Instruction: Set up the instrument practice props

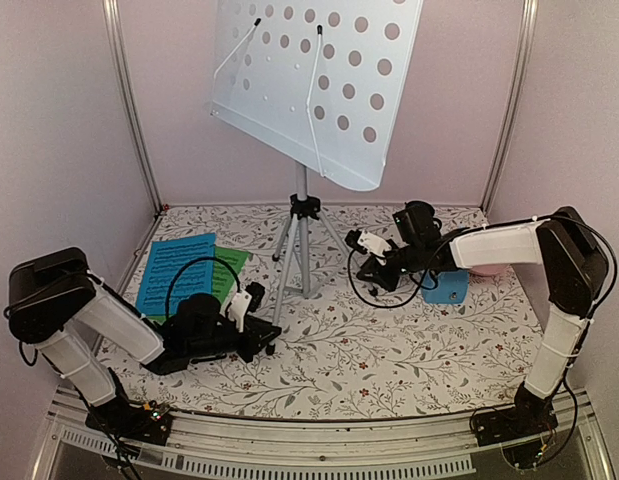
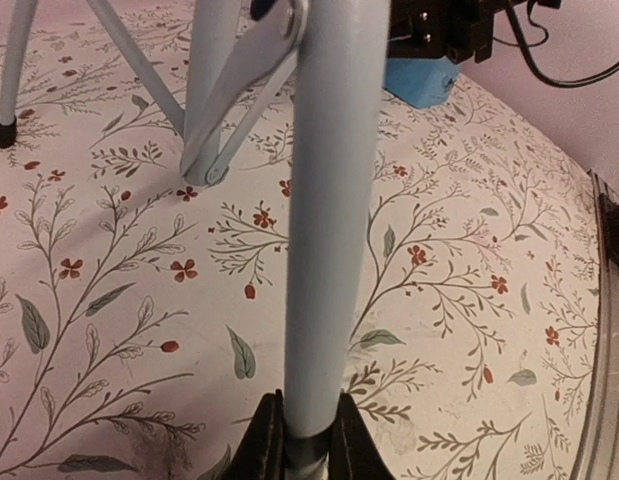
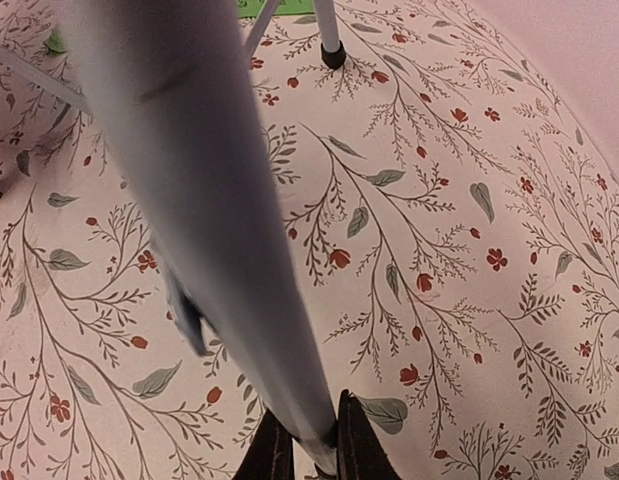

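The pale blue-grey perforated music stand [image 1: 319,80] rises on its silver tripod [image 1: 303,215] at the table's middle. My left gripper [image 1: 266,338] [image 2: 307,440] is shut on the lower end of one tripod leg [image 2: 329,200]. On the other side, my right gripper [image 1: 361,258] [image 3: 314,445] is shut on another leg [image 3: 209,200]. A blue music sheet [image 1: 176,270] lies flat at the left, overlapping a green music sheet [image 1: 231,264] [image 3: 269,8]. The small blue metronome [image 1: 449,286] [image 2: 419,80] sits under the right arm.
Pink walls with metal corner posts [image 1: 129,100] close in the floral table [image 1: 389,350]. A pink plate [image 1: 486,270] peeks out behind the right arm. Black cables loop beside both grippers. The other tripod foot rests on the cloth.
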`<action>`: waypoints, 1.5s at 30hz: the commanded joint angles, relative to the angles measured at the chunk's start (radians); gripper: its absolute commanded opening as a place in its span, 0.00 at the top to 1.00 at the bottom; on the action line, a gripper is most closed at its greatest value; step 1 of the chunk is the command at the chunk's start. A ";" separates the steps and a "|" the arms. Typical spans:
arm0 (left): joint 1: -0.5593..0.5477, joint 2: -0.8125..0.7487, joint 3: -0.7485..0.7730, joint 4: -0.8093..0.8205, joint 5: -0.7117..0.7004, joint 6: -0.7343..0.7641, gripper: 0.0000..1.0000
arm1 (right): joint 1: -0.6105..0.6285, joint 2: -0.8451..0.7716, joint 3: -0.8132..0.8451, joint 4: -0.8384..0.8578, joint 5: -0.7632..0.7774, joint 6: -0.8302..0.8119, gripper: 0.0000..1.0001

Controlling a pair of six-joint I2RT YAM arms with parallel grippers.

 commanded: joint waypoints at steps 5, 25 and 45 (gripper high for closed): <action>-0.024 0.061 0.034 -0.208 0.005 0.000 1.00 | -0.064 0.153 0.138 -0.111 0.226 0.022 1.00; -0.120 0.252 0.279 -0.216 -0.075 -0.024 1.00 | -0.096 0.350 0.434 -0.004 0.287 -0.133 1.00; -0.216 0.432 0.479 -0.206 -0.136 -0.150 1.00 | -0.076 0.319 0.389 0.148 0.186 -0.205 0.94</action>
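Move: The left hand already pinches the near leg of the music stand just above its foot. The stand's post bottom is some 17 cm ahead and 8 cm right, the third leg's foot about 28 cm straight ahead, and the green sheet roughly 18 cm ahead, 15 cm left. The right hand already holds the right leg's foot; from it the post bottom is about 13 cm left, roughly level front to back, and the blue instrument some 16 cm right and level, all low on the table. Both hands keep their pinch on the legs' lower ends and swing the stand counter-clockwise while taking it outward. The right hand goes some 14 cm forward, most of it early, its fingers tipping up about 15 degrees; the left first eases about 6 cm forward and a little right, then goes right to some 10 cm in all, low and level, yawing slightly counter-clockwise. ##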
